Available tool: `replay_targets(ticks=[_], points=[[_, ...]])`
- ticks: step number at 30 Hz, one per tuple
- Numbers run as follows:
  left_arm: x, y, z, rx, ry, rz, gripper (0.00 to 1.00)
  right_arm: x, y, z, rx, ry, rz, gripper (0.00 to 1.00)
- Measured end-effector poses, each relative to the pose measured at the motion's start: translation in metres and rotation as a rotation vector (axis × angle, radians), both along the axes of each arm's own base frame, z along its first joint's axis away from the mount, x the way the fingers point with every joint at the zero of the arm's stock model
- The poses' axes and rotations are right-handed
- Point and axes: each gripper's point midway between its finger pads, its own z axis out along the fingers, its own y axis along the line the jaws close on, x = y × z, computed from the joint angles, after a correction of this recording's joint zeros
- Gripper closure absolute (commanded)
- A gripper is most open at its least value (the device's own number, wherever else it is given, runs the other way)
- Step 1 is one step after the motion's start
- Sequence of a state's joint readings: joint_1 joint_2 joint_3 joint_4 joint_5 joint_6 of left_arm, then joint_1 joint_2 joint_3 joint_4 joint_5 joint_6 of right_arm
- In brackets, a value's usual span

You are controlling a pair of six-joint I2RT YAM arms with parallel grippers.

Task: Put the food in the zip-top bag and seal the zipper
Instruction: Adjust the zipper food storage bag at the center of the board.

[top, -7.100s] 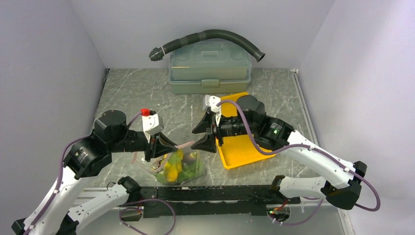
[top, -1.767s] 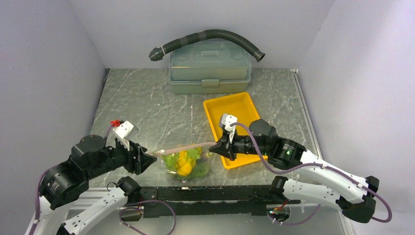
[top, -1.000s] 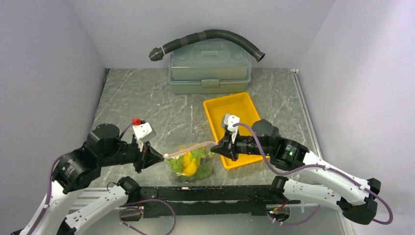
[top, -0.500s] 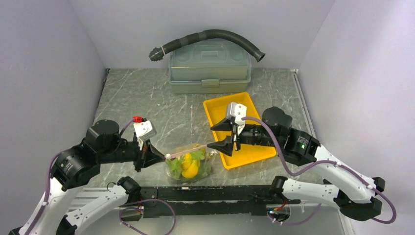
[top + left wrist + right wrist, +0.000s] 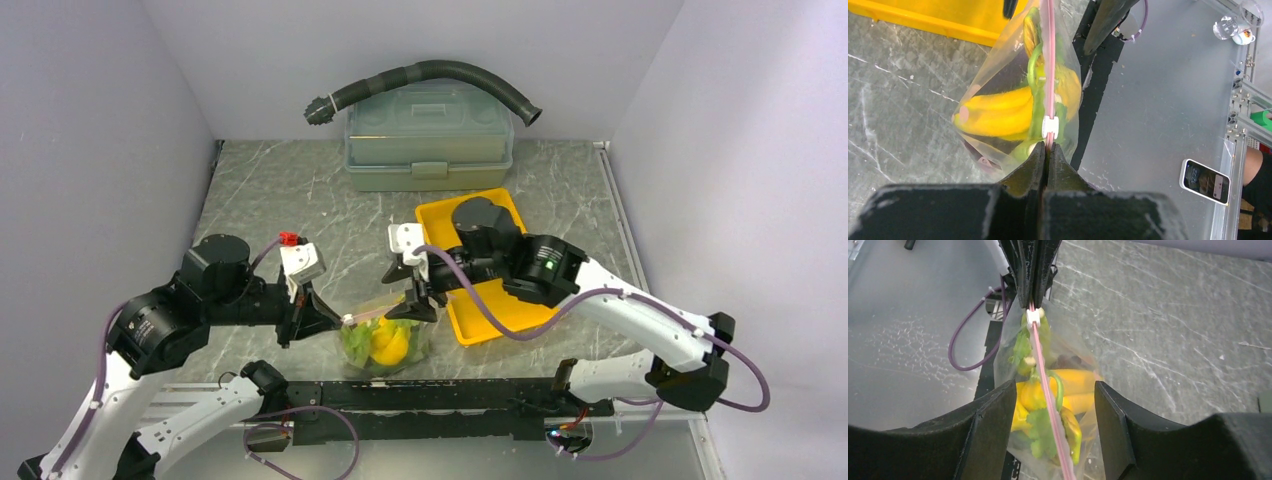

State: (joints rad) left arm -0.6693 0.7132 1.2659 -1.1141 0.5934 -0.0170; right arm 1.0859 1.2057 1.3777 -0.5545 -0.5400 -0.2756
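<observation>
The zip-top bag (image 5: pixel 385 345) hangs low over the table's near edge, with food inside: yellow bananas (image 5: pixel 998 107) and green pieces (image 5: pixel 1045 437). Its pink zipper (image 5: pixel 1049 60) runs taut from my left gripper (image 5: pixel 338 320), which is shut on the strip's end just behind the white slider (image 5: pixel 1050 127). My right gripper (image 5: pixel 408 290) is open above the bag. Its fingers (image 5: pixel 993 425) straddle the zipper (image 5: pixel 1048 395) without touching it. My left gripper (image 5: pixel 1030 270) shows at the top of the right wrist view.
An empty yellow tray (image 5: pixel 440 215) lies right of the bag, under the right arm. A grey-green lidded box (image 5: pixel 430 150) with a black corrugated hose (image 5: pixel 430 72) stands at the back. A black rail (image 5: pixel 430 395) runs along the near edge.
My right gripper let go of the zipper's right end, opened, and swung left over the bag. The left gripper kept its hold and moved slightly right.
</observation>
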Motion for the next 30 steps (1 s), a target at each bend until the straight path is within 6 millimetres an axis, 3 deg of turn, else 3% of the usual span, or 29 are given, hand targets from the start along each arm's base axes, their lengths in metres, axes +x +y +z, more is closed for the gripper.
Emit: replay_targets(ticks=[10, 15, 18, 22, 24, 27, 29, 30], points=[[-0.004, -0.001, 0.005, -0.014, -0.007, -0.024, 1.00, -0.007, 0.025, -0.021, -0.073, 0.026, 0.086, 0.59], [-0.005, -0.002, 0.009, -0.020, -0.013, -0.039, 1.00, -0.012, 0.034, -0.032, -0.105, 0.037, 0.112, 0.98], [-0.004, -0.003, 0.008, -0.018, -0.013, -0.041, 1.00, -0.015, 0.036, -0.035, -0.122, 0.042, 0.120, 1.00], [-0.004, -0.003, 0.011, -0.024, -0.024, -0.039, 0.82, -0.015, 0.036, -0.032, -0.129, 0.036, 0.113, 1.00], [-0.002, -0.002, 0.014, -0.030, -0.040, -0.029, 0.64, -0.013, 0.036, -0.029, -0.129, 0.024, 0.098, 1.00], [0.003, 0.000, 0.025, -0.058, -0.098, 0.001, 0.51, -0.008, 0.035, -0.025, -0.127, 0.002, 0.063, 1.00], [0.005, 0.006, 0.034, -0.082, -0.150, 0.040, 0.30, -0.003, 0.033, -0.018, -0.119, -0.018, 0.032, 1.00], [0.005, 0.010, 0.039, -0.096, -0.172, 0.064, 0.23, -0.002, 0.031, -0.014, -0.112, -0.026, 0.018, 1.00]])
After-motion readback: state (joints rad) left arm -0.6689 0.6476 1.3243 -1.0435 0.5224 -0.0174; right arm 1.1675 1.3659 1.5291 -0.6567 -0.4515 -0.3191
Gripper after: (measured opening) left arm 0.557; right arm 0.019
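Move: The stretch of pink zipper that the right hand goes for lies about 4 cm to its left, 2 cm back and 4 cm below. The white slider is farther along the strip, 6 cm left, 4 cm back, 4 cm below. The bananas lie some 7 cm back, 1 cm left and 12 cm below; the yellow tray's middle is 15 cm right, 3 cm ahead and 17 cm down. The left hand still grips the strip's end: the zipper stretch lies 4 cm right, 2 cm ahead, level. The zipper strip changes hands: the right hand goes about 3.5 cm left and as far down, easing slightly back, its wide-open fingers shutting on the strip just beside the slider. Still pinching it, the right hand then rises about 2 cm and edges forward. The left, nearly still until then, opens, lets go of the end and draws up about 3 cm, tipping some 10 degrees. ##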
